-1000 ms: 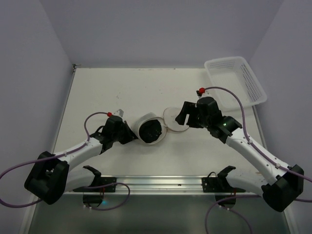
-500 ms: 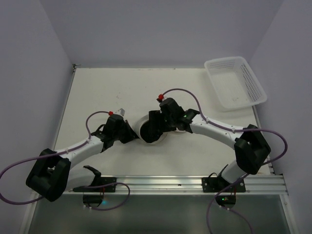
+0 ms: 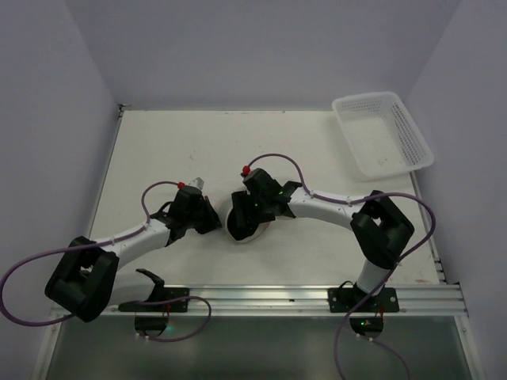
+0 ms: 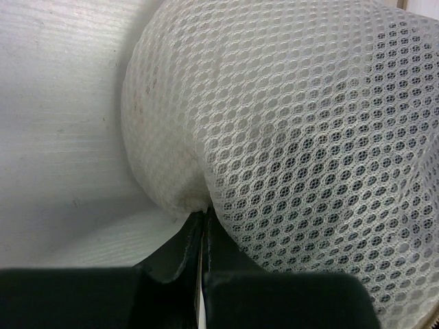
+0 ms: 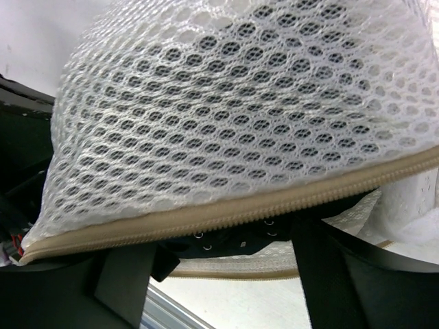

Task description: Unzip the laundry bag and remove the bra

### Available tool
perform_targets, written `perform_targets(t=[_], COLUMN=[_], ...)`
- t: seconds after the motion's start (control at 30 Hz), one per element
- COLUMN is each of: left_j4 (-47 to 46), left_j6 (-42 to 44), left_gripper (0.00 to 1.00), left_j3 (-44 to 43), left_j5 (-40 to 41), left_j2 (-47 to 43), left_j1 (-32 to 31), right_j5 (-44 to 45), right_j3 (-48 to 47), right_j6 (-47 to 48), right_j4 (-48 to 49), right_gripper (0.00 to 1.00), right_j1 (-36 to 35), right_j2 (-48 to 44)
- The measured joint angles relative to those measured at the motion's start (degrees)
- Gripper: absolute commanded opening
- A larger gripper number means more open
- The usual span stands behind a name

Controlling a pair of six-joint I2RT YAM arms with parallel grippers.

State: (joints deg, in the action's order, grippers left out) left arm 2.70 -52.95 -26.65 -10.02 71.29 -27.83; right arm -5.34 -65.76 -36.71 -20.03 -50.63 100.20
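Observation:
The laundry bag point(image 3: 247, 232), cream-white mesh with a tan zipper rim, lies at the table's middle between the two arms. My left gripper point(image 3: 212, 223) is shut on the bag's left edge; in the left wrist view the mesh point(image 4: 295, 123) bulges above the closed fingertips point(image 4: 202, 218). My right gripper point(image 3: 241, 212) is open at the bag's mouth. In the right wrist view the bag's upper mesh point(image 5: 233, 116) and its rim point(image 5: 226, 209) are lifted. The black bra point(image 5: 236, 236) with small metal hooks shows in the gap, between the spread fingers point(image 5: 123, 284) of my right gripper point(image 5: 226, 277).
A white perforated rectangular basket point(image 3: 384, 131) stands at the back right corner. An aluminium rail point(image 3: 261, 298) runs along the near edge between the arm bases. Walls close in the table on the left, back and right.
My right arm has swung left from beside the bag's folded-back flap to the bag's opening and now covers it. My left gripper has kept its hold on the bag's left edge.

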Motion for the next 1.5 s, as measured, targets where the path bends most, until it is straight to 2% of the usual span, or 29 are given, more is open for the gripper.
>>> perform_targets(t=[0.03,0.1,0.13,0.2,0.23,0.37,0.6,1.03,1.23,1.37,1.5], left_j4=[0.0,0.0,0.0,0.0,0.0,0.0,0.0,0.5,1.3,1.5,1.8], left_j6=[0.0,0.0,0.0,0.0,0.0,0.0,0.0,0.0,0.0,0.0,0.1], left_gripper=[0.00,0.00,0.00,0.00,0.00,0.00,0.00,0.00,0.00,0.00,0.00], left_j3=[-0.1,-0.1,-0.1,-0.1,-0.1,-0.1,-0.2,-1.1,-1.3,-1.5,-1.9], left_j5=[0.0,0.0,0.0,0.0,0.0,0.0,0.0,0.2,0.2,0.2,0.2], left_j2=[0.1,0.2,0.3,0.3,0.3,0.3,0.3,0.4,0.8,1.2,1.2], left_j1=[0.0,0.0,0.0,0.0,0.0,0.0,0.0,1.7,2.7,3.0,3.1], right_j5=[0.0,-0.3,-0.3,-0.3,-0.2,-0.2,-0.1,-3.9,-8.7,-9.5,-6.7], right_j3=[0.0,0.0,0.0,0.0,0.0,0.0,1.2,1.9,-0.6,-8.1,-15.8], right_j6=[0.0,0.0,-0.1,-0.1,-0.1,0.0,1.4,8.4,9.4,10.4,10.9], right_j4=[0.0,0.3,0.4,0.4,0.5,0.7,0.4,-7.8,-12.2,-15.2,-18.2], right_gripper=[0.65,0.56,0.42,0.30,0.19,0.00,0.00,0.00,0.00,0.00,0.00], right_j1=[0.0,-0.1,-0.1,0.0,0.0,0.0,0.0,3.7,11.1,16.2,23.3], right_j2=[0.4,1.1,1.4,2.1,2.2,2.3,-0.7,-23.8,-32.6,-34.8,-35.0])
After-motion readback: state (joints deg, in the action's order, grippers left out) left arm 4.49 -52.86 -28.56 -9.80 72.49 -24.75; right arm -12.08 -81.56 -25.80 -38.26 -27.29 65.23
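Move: The black bra lies in the open mouth of the laundry bag, about 3 cm below the right hand's open fingers, some 1 cm back and 1 cm to the left. The bag's middle is about 1 cm ahead of that hand and 3 cm below it; the white basket stands far off, roughly 28 cm ahead and 43 cm to the right. From the left hand, which already pinches the bag's left side, the bra is about 7 cm to the right and level with it. The right hand sinks about 1.5 cm into the bag's mouth and its fingers shut on the bra, then after a short pause it pulls the bra up out of the bag, rising some 30 cm and swinging about 15 cm right, late on also forward, while the wrist tips the fingers upward and outward by about 35 degrees. The left hand keeps its pinch on the bag's side, holding the bag back as the bra comes out, and shifts only a centimetre or two forward and left. ##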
